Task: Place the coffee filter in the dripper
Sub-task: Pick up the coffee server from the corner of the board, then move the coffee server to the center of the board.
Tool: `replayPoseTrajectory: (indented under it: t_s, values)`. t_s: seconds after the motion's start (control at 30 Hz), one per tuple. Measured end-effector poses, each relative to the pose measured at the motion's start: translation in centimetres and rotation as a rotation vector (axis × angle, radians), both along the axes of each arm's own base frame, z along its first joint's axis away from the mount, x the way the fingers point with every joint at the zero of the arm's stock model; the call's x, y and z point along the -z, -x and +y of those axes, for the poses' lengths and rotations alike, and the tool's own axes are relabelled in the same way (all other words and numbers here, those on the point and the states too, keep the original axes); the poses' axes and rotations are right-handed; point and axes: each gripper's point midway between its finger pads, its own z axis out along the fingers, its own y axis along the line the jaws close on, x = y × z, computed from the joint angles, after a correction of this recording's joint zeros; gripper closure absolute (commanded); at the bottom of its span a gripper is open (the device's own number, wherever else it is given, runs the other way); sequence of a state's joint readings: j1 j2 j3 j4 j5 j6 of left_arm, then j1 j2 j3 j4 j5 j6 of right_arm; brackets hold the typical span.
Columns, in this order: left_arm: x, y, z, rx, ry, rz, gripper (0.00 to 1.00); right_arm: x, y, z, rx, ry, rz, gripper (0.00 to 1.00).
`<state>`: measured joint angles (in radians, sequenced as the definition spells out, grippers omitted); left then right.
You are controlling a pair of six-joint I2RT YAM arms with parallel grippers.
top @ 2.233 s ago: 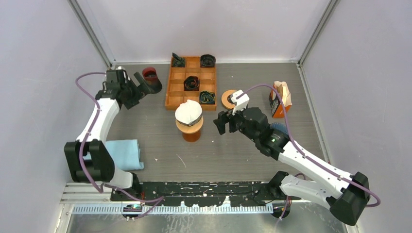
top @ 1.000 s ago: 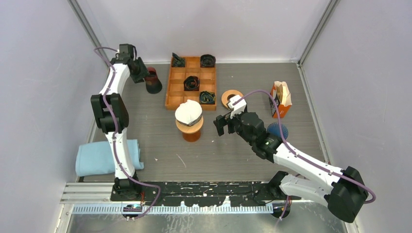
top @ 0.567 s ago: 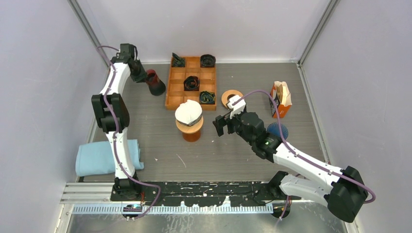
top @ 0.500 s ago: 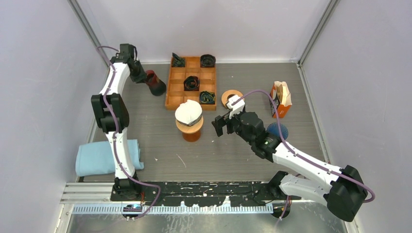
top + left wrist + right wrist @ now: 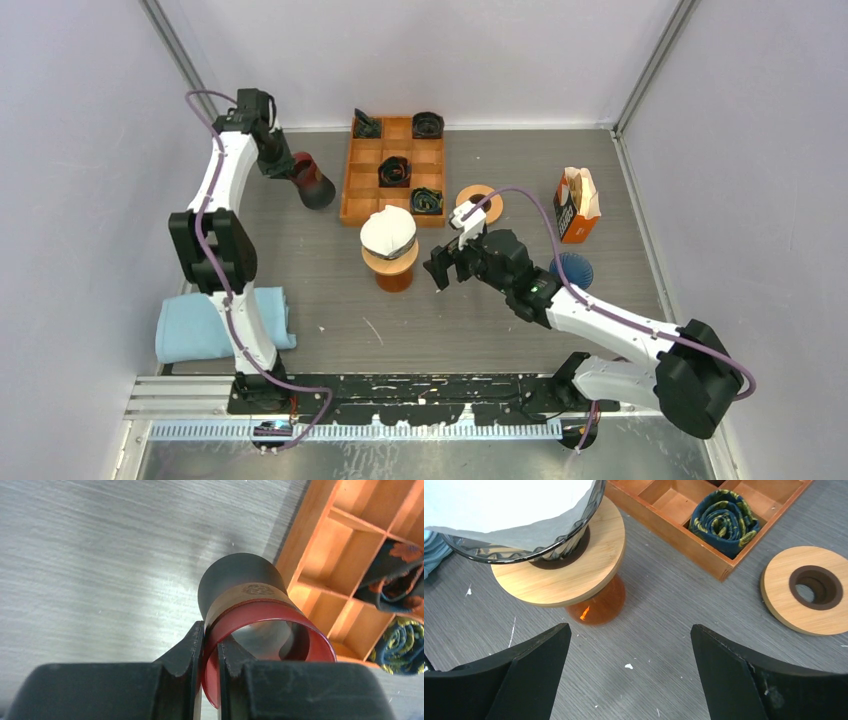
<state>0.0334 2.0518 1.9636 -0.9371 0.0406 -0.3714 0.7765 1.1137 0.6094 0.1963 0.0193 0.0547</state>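
Note:
A white coffee filter (image 5: pixel 388 229) sits in the glass dripper (image 5: pixel 391 256), which rests on a wooden collar over an orange carafe at the table's middle. The right wrist view has the filter (image 5: pixel 499 505) and dripper (image 5: pixel 555 546) at its upper left. My right gripper (image 5: pixel 440 268) is open just right of the carafe, nothing between its fingers (image 5: pixel 630 630). Far back left, my left gripper (image 5: pixel 288 168) is shut on the rim of a tilted cup (image 5: pixel 311 184), red at the top and black at the bottom. One finger is inside the cup's rim (image 5: pixel 255 605) and one outside (image 5: pixel 210 635).
A wooden compartment tray (image 5: pixel 362 170) with rolled dark cloths stands behind the dripper. A wooden ring (image 5: pixel 480 203) lies right of the tray, an orange paper bag (image 5: pixel 577 205) and a blue ribbed object (image 5: pixel 572 268) farther right. A folded blue towel (image 5: pixel 225 320) lies at front left.
The left gripper has closed on the cup's rim and tipped the cup, shifting it slightly toward the front. The right arm has moved left, closer to the dripper, still open.

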Motion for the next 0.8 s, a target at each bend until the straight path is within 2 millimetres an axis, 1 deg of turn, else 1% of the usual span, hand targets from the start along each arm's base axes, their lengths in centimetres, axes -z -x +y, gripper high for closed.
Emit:
replayPoseTrajectory:
  t_s: [0.2,0.33,0.43,0.53,0.63,0.7,0.8]
  values:
    - [-4.6,3.5,-0.2,0.032,-0.04,-0.056,0.93,0.9,0.3,0.2,-0.02,0.006,0.017,0.03]
    - [-6.4,6.2,-1.3,0.065,-0.052,-0.076,0.93,1.2,0.4,0.1,-0.018,0.008,0.023,0.03]
    - [-6.5,8.9,-2.5,0.1,-0.055,-0.063,0.93,1.2,0.6,-0.1,-0.013,0.004,0.022,0.03]
    - [-5.5,12.2,-3.8,0.145,-0.057,-0.023,0.93,1.2,0.9,-0.5,-0.005,-0.002,0.019,0.03]
    - [-4.5,15.1,-4.6,0.182,-0.06,0.016,0.93,1.2,1.0,-0.9,0.004,-0.008,0.018,0.04]
    - [-4.2,16.8,-4.9,0.196,-0.062,0.027,0.92,1.4,1.1,-0.9,0.007,-0.008,0.022,0.04]
    - [-4.2,19.1,-4.7,0.2,-0.066,0.017,0.91,1.9,1.2,-0.9,0.004,-0.004,0.031,0.04]
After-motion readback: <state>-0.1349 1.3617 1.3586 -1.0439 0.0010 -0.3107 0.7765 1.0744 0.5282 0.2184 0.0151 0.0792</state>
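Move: The left hand already holds the dark red coffee server by its rim, clear of the table. From this hand the dripper with its filter stands about 18 cm back, some 24 cm to the right and roughly level. The wooden tray lies 6 cm ahead, 24 cm right and 13 cm lower; the blue cloth about 28 cm back, 11 cm left and 14 cm lower. From the right hand, the dripper is some 12 cm left, 3 cm ahead, about level. Pinching the coffee server's rim wall all the way, the left hand carries the server back towards its base by about 19 cm, first rising some 6 cm and then sinking 2 or so, while edging to the right from mid-way. That brings it nearer the dripper, the wrist turning roughly 10 degrees clockwise. ##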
